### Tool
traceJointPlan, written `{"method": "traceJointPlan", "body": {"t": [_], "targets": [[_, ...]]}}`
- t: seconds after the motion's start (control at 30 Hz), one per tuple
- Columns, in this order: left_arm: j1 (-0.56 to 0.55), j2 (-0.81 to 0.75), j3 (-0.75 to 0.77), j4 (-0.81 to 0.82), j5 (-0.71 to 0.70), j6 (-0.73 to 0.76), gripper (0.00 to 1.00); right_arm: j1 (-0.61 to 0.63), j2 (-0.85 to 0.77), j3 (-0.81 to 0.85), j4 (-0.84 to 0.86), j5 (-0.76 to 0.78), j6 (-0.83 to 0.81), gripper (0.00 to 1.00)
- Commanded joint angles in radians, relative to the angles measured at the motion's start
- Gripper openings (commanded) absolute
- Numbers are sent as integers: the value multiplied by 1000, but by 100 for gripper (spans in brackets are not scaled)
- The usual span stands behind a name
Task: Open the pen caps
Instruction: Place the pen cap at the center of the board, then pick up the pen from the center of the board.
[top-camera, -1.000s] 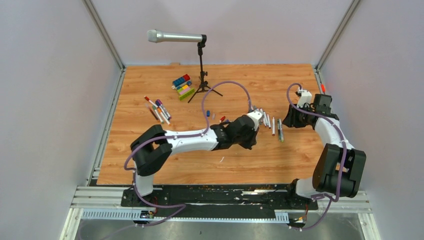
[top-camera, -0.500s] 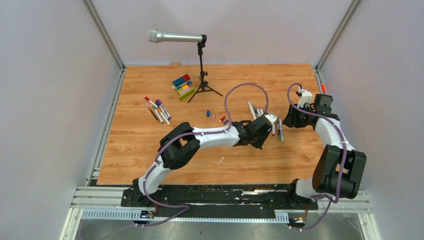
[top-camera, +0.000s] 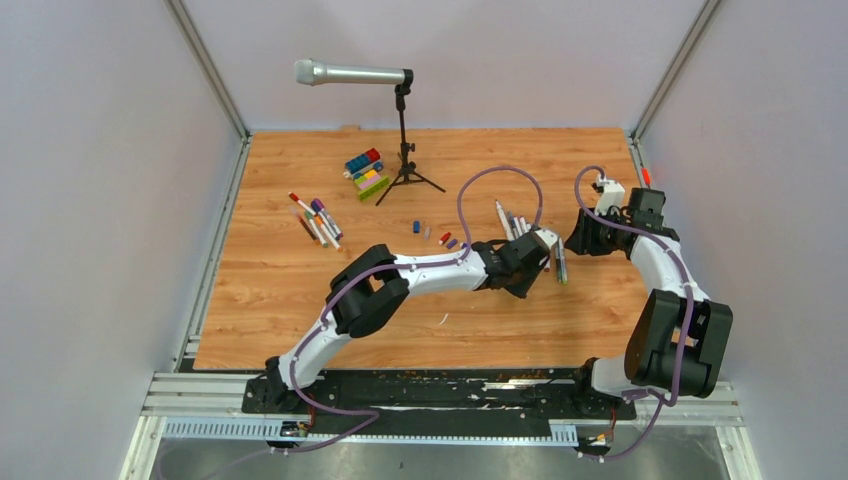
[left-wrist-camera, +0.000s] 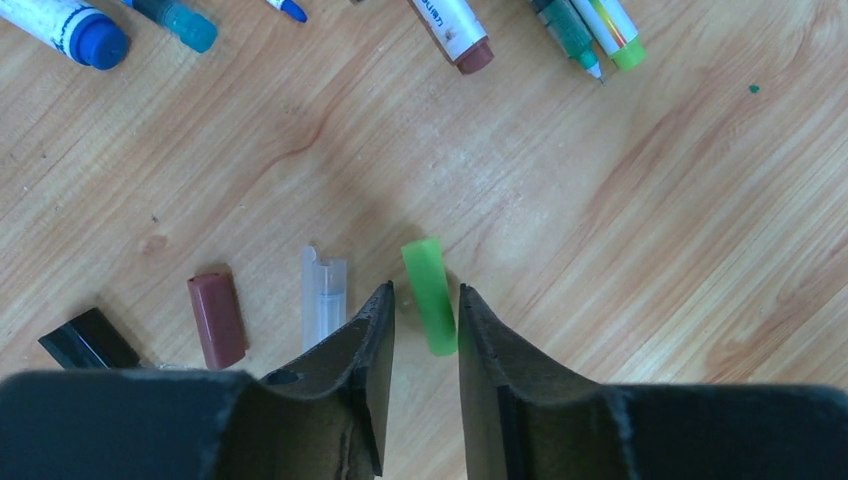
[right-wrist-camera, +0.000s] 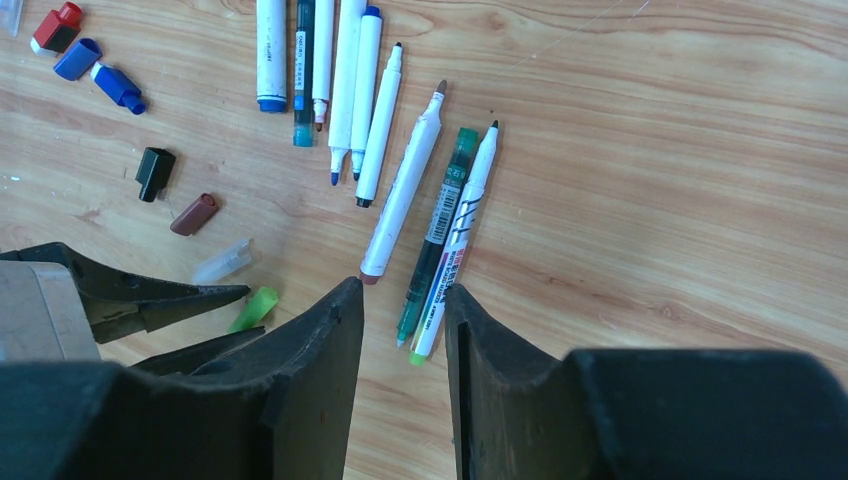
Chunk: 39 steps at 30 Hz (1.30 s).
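A green pen cap (left-wrist-camera: 432, 300) lies flat on the wood between the tips of my left gripper (left-wrist-camera: 425, 287), which is open; neither finger presses it. Left of it lie a clear cap (left-wrist-camera: 324, 297), a brown cap (left-wrist-camera: 216, 320) and a black cap (left-wrist-camera: 88, 340). My right gripper (right-wrist-camera: 401, 285) hangs open and empty over a fan of uncapped pens (right-wrist-camera: 405, 190). That view also shows the green cap (right-wrist-camera: 254, 307) between the left fingers (right-wrist-camera: 150, 295). In the top view the left gripper (top-camera: 538, 262) and right gripper (top-camera: 574, 242) flank these pens (top-camera: 548, 250). More pens (top-camera: 318, 220) with coloured ends lie far left.
A microphone (top-camera: 350, 73) on a black stand (top-camera: 405, 150) stands at the back, with toy blocks (top-camera: 365, 172) beside it. Red and blue loose caps (right-wrist-camera: 78, 58) lie left of the pen row. Grey walls close in the table's left and right edges.
My left arm came down near the pen row and its jaws parted, leaving the green cap on the table. The right arm has not moved.
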Motion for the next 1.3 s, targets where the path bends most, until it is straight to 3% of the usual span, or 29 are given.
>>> {"method": "traceJointPlan", "body": {"t": [0.0, 0.3, 0.53, 0.7, 0.83, 1.07, 1.27], "targets": [[-5, -27, 29, -17, -8, 20, 38, -6, -26, 39, 16, -24, -10, 37], [-7, -267, -159, 142, -5, 64, 44, -6, -25, 38, 14, -38, -15, 37], [-7, -523, -402, 236, -114, 111, 48, -6, -28, 36, 7, -63, -25, 37], [-4, -731, -600, 262, -329, 153, 69, -7, -31, 36, 2, -83, -37, 37], [29, -901, -792, 310, -534, 168, 99, -7, -30, 36, -2, -98, -44, 37], [345, -1190, -1075, 346, -361, 49, 100, -5, -28, 35, -5, -100, -49, 37], [668, -1330, -1188, 346, -242, -15, 100, -7, -25, 33, -5, -99, -50, 37]]}}
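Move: The left hand is empty. The group of unopened pens it heads back to lies about 45 cm to its left and 16 cm ahead, roughly 1 cm lower. The green pen cap rests on the board right between its fingertips, with the clear cap some 3 cm left of the hand and 2 cm ahead, and the brown cap 6 cm left and 4 cm ahead. From the right hand the group is about 55 cm left, 9 cm ahead and 8 cm below. Already parted around the green cap, the left fingers come clear of it, rising some 15 cm with a slight drift left and back. The hand then sweeps fast left, about 38 cm in all, easing forward late, over the board towards the unopened pens, while the fingers spread fully and the wrist swings roughly 45 degrees counter-clockwise and tips the fingers up. ##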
